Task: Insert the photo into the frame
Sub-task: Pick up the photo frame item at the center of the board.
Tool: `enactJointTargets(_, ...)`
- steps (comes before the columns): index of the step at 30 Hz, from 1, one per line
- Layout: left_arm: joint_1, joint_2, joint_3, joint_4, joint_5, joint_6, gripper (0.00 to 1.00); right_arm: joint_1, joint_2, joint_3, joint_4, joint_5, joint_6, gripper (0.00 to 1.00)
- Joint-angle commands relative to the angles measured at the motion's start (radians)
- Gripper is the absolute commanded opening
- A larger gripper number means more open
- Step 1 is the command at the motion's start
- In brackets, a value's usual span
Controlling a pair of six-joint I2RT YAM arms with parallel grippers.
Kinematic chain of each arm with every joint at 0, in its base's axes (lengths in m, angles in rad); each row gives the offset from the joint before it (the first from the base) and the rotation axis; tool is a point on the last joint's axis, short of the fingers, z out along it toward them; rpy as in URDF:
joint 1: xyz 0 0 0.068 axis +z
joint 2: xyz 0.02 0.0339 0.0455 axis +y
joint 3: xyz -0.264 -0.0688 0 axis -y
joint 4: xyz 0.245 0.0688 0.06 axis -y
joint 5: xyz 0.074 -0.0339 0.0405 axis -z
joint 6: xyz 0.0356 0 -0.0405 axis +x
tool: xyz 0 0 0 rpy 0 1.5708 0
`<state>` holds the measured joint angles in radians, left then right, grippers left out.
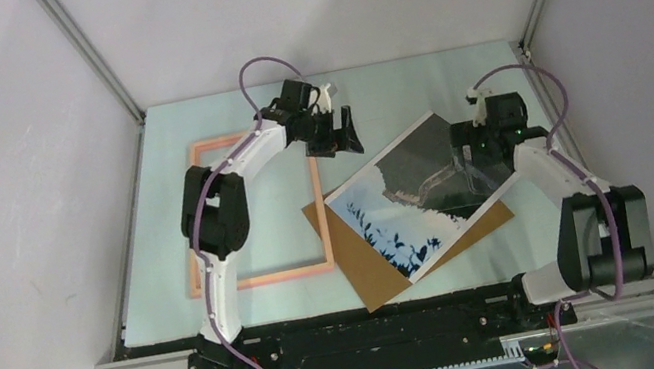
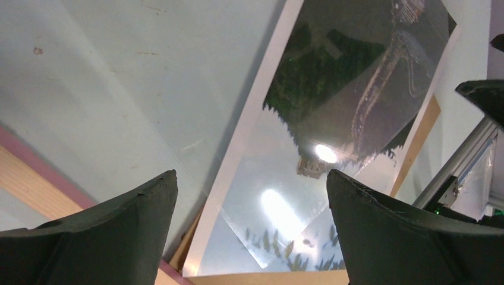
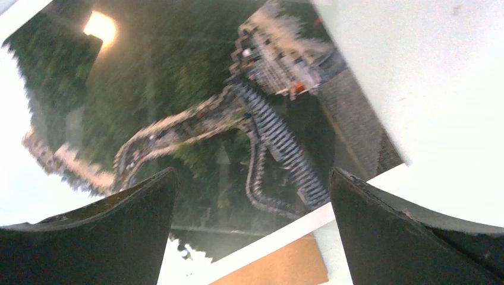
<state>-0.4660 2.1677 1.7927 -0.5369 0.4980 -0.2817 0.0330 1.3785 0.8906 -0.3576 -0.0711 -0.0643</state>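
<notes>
The photo (image 1: 389, 214) lies tilted on a brown backing board (image 1: 375, 278), right of centre. A clear sheet lies over part of it, its corner showing in the left wrist view. The salmon-pink frame (image 1: 263, 278) lies flat on the left. My left gripper (image 1: 340, 136) hovers open beyond the frame's far right corner, looking along the photo (image 2: 333, 119) with nothing between its fingers (image 2: 142, 202). My right gripper (image 1: 467, 155) is open just above the photo's dark hill end (image 3: 208, 107), by its right edge, holding nothing. The frame's pink edge (image 2: 35, 172) shows at the lower left.
Everything lies on a pale green mat (image 1: 408, 89) enclosed by grey walls with metal corner posts (image 1: 92, 53). The board's corner (image 3: 279, 267) sticks out under the photo's edge. A black rail (image 1: 368, 324) runs along the near side between the arm bases.
</notes>
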Motion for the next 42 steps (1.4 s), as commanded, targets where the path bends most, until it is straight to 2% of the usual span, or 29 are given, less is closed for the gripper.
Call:
enactJointTargets(1, -0.001, 0.035, 0.082, 0.009, -0.007, -0.059, 0.99, -0.081, 0.086, 0.102, 0.007, -0.021, 0.059, 1.0)
enactJointTargets(19, -0.029, 0.094, 0.033, 0.011, -0.079, -0.128, 0.99, -0.289, 0.397, 0.311, -0.045, -0.161, 0.067, 1.0)
enactJointTargets(33, -0.043, 0.077, -0.03, 0.016, -0.111, -0.131, 0.99, -0.333, 0.537, 0.398, -0.068, -0.238, 0.07, 1.0)
enactJointTargets(42, -0.045, 0.091, -0.066, 0.025, -0.091, -0.158, 0.99, -0.333, 0.598, 0.471, -0.14, -0.326, 0.097, 0.95)
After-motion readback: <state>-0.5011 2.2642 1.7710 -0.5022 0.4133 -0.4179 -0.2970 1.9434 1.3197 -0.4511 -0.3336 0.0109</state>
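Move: Both open hands go for opposite edges of the clear sheet over the photo. Its middle is about 20 cm to the left hand's right and 3 cm back, and about 9 cm to the right hand's left and 4 cm ahead, some 7 to 8 cm below both. The photo's middle lies about 18 cm right and 12 cm back of the left hand, roughly 11 cm left and 5 cm back of the right. From the left hand, the empty frame's middle is some 25 cm left, 8 cm back. Each hand brings its outer fingertip down to the table at its own side edge of the clear sheet, fingers staying open. The right hand gets there by sweeping about 9 cm right and 8 cm forward off the photo while sinking 6 cm, turning clockwise some 15 degrees and rolling its left side up. The left sinks roughly 5.5 cm almost straight down. ##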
